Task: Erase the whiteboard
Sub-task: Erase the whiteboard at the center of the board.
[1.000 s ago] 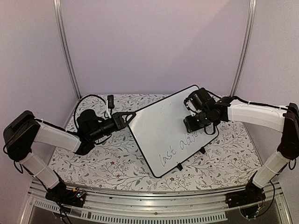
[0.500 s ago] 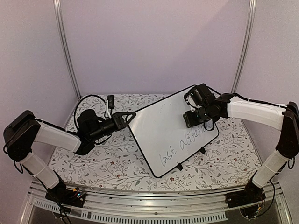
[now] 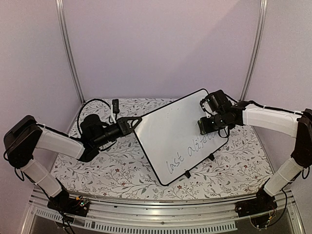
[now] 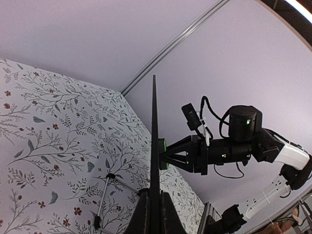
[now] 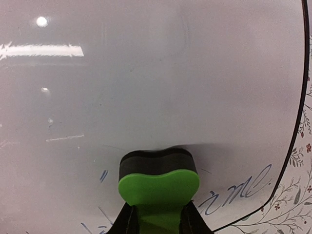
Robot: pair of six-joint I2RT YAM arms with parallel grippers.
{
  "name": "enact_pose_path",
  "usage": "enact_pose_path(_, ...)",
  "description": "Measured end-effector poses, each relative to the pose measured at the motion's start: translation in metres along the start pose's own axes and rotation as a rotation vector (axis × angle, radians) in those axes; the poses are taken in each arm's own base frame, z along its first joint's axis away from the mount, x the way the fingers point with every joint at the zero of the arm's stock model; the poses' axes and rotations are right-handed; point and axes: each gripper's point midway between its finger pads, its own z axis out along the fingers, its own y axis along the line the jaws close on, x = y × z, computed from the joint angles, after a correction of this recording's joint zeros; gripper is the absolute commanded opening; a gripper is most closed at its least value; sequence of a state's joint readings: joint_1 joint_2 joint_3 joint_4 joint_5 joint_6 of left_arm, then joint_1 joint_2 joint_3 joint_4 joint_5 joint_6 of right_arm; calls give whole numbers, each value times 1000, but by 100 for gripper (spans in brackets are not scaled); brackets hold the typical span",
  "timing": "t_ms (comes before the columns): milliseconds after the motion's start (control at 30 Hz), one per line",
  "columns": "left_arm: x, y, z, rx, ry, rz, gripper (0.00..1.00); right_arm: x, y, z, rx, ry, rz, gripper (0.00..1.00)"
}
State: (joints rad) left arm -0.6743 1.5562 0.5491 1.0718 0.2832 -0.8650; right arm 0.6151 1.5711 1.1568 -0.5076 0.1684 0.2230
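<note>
The whiteboard (image 3: 170, 131) is held tilted above the table, with dark handwriting (image 3: 190, 153) along its lower right part. My left gripper (image 3: 137, 120) is shut on the board's left rim. In the left wrist view the whiteboard (image 4: 154, 126) shows edge-on, with my left gripper (image 4: 155, 204) clamped on either side of it. My right gripper (image 3: 208, 126) is shut on a green eraser (image 5: 158, 183), whose black felt presses on the whiteboard (image 5: 146, 73) just above the writing (image 5: 239, 192). The right gripper (image 5: 157, 219) fingers flank the eraser's green back.
A floral cloth (image 3: 112, 170) covers the table. A black cable with a small black block (image 3: 115, 105) is mounted on my left wrist. The board's wire stand (image 4: 102, 200) hangs beneath it. Metal posts (image 3: 68, 48) stand at the back corners, with a rail (image 3: 156, 212) along the near edge.
My right gripper has slid the eraser over the board's upper right area, first up and slightly left, then to the right. The left gripper and the board have stayed put.
</note>
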Motion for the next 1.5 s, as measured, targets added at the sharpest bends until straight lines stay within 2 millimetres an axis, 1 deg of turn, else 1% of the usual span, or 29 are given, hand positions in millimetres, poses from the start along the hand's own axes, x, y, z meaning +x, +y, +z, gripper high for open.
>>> enact_pose_path(200,0,0,0,-2,-1,-2,0,8,18,-1,-57,-5,-21,0)
enact_pose_path(400,0,0,0,0,0,0,0,17,29,-3,-105,-10,-13,0)
enact_pose_path(567,0,0,0,1,1,0,0,31,32,-3,-121,6,-6,0)
enact_pose_path(733,0,-1,0,7,2,2,0,39,32,-5,-125,22,4,0)
enact_pose_path(1300,1,-2,0,13,4,4,0,59,32,-7,-117,92,-2,0)
enact_pose_path(1400,1,-3,0,17,5,8,0,65,37,-10,-107,109,-31,0)
enact_pose_path(1500,1,-3,0,16,4,8,0,63,53,-20,-115,105,-85,0)
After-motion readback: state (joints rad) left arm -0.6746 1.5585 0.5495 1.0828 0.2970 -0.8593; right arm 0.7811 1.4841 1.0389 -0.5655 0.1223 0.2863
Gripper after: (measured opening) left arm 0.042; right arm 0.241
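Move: The writing still to be wiped, the middle of "alifetime", lies about 8 cm back, 3 cm left and 4 cm below the right hand, which already holds the green eraser. "last" is some 16 cm back and 14 cm left of that hand, 7 cm lower; the right clip is about 12 cm back and 4 cm right, 9 cm lower. From the left hand, the middle of "alifetime" lies roughly 8 cm back, 30 cm right and 12 cm down. The green eraser, kept in the right fingers, is drawn down the whiteboard's slope onto the start of "alifetime": first back and left, then mostly back and down, felt side on the board, about 8 cm in all. At the end it swings farther left and rises about 1 cm, coming free of the surface. The left hand keeps holding the board's upper left corner. ##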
